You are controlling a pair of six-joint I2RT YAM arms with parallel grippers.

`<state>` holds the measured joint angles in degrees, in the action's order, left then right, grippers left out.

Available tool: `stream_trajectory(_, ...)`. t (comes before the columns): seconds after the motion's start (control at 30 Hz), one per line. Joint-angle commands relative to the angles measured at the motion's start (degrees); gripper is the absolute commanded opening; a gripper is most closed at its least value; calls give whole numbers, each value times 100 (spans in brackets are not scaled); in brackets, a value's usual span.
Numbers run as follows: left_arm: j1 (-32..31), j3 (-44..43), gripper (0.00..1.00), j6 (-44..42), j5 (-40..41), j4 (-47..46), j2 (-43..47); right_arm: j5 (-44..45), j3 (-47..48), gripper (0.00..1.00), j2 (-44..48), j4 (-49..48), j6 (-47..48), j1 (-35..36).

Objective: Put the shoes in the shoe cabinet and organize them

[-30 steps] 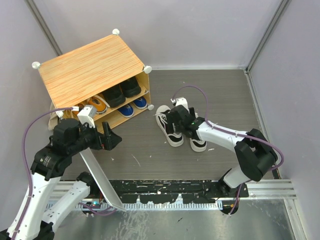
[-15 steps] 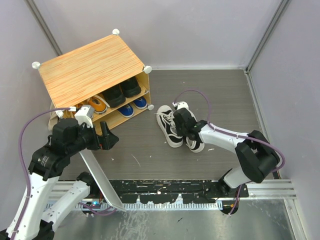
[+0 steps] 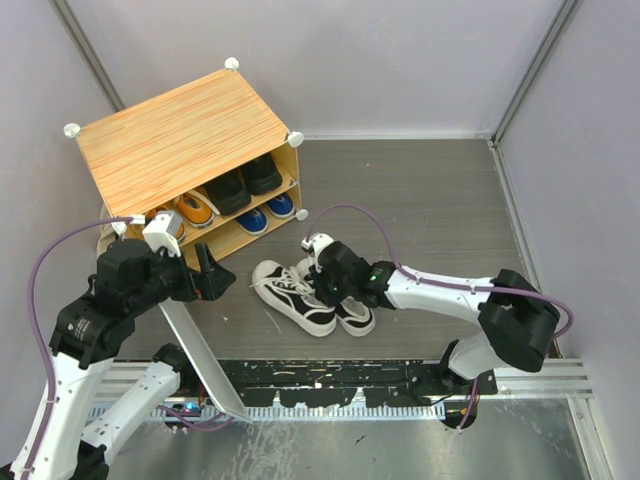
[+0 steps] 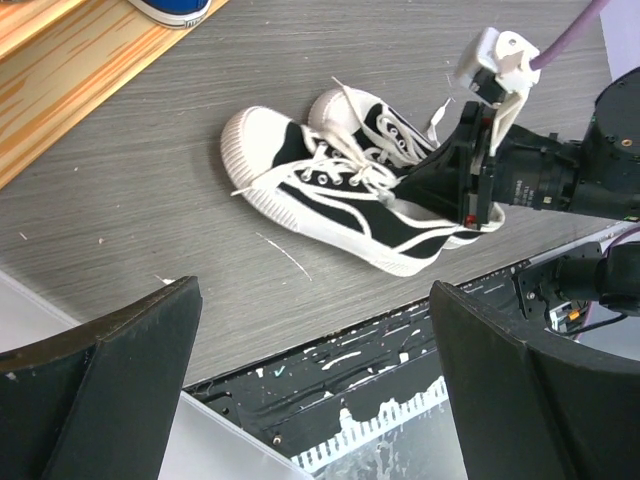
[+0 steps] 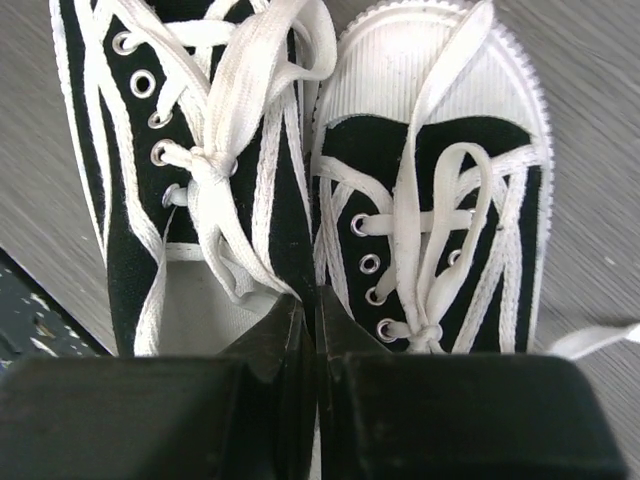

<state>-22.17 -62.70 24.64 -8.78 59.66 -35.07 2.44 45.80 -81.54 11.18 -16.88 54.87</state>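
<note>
A pair of black-and-white lace-up shoes [image 3: 292,292] lies side by side on the grey floor, toes toward the left. My right gripper [image 3: 335,285] is shut on the two inner collars [image 5: 313,300], pinching both shoes [image 5: 200,150] together. The shoe cabinet [image 3: 180,140] stands at the back left with a wood-grain top. Its open front shows black shoes [image 3: 243,182], orange shoes [image 3: 195,210] and blue shoes [image 3: 265,213]. My left gripper [image 3: 215,280] hangs open and empty in front of the cabinet. In the left wrist view, the pair [image 4: 340,195] lies beyond the left gripper [image 4: 318,385].
A white door panel [image 3: 195,345] slopes from the cabinet's front corner down to the black base rail [image 3: 350,385]. Grey walls close in the back and right. The cabinet's lower wooden shelf [image 4: 60,90] shows at the left wrist view's top left.
My right gripper has shut on the black-and-white pair and dragged it left and nearer, turning the toes toward the cabinet side. The left arm shifted only slightly.
</note>
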Motion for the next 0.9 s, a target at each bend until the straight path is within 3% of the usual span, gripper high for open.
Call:
stream_trajectory(0.0,-15,-204,98,40,-18,-235,-101,-521,539,16,-540,-1335,-282,89)
stream_trajectory(0.17,-15,-240,98,15,-25,-185,-161,19,775,60,-788,-1108,-81,456)
stream_trajectory(0.23,-15,-242,98,-23,8,-135,-144,345,686,66,-414,-985,141,640)
stream_trajectory(0.47,-15,-255,98,-33,33,-115,-128,208,576,67,493,-416,251,886)
stream_trajectory(0.87,-15,-364,98,-9,69,45,-55,-53,108,66,-71,-632,98,888)
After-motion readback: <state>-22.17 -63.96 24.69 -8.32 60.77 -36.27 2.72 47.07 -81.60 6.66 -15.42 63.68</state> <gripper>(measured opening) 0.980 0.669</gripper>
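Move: My right fingers are shut where the two black-and-white shoes meet. The near shoe's middle lies about 5 cm to the left, 2 cm back and 3 cm below. The far shoe is some 5 cm to the right, nearly level fore and aft and as low. The blue shoes on the bottom shelf stand roughly 17 cm ahead and 11 cm to the left. From my idle left hand the near shoe is about 14 cm right, 3 cm ahead and 22 cm below. I shift my right hand left about 6 cm while the fingers open to two-thirds, letting go of the shoes' adjoining sides. Then I lift it some 8 cm clear, drawing back a little and turning slightly counter-clockwise, and sink again by over 5 cm, easing back and right, with the open fingers coming down astride the near shoe's heel end. ##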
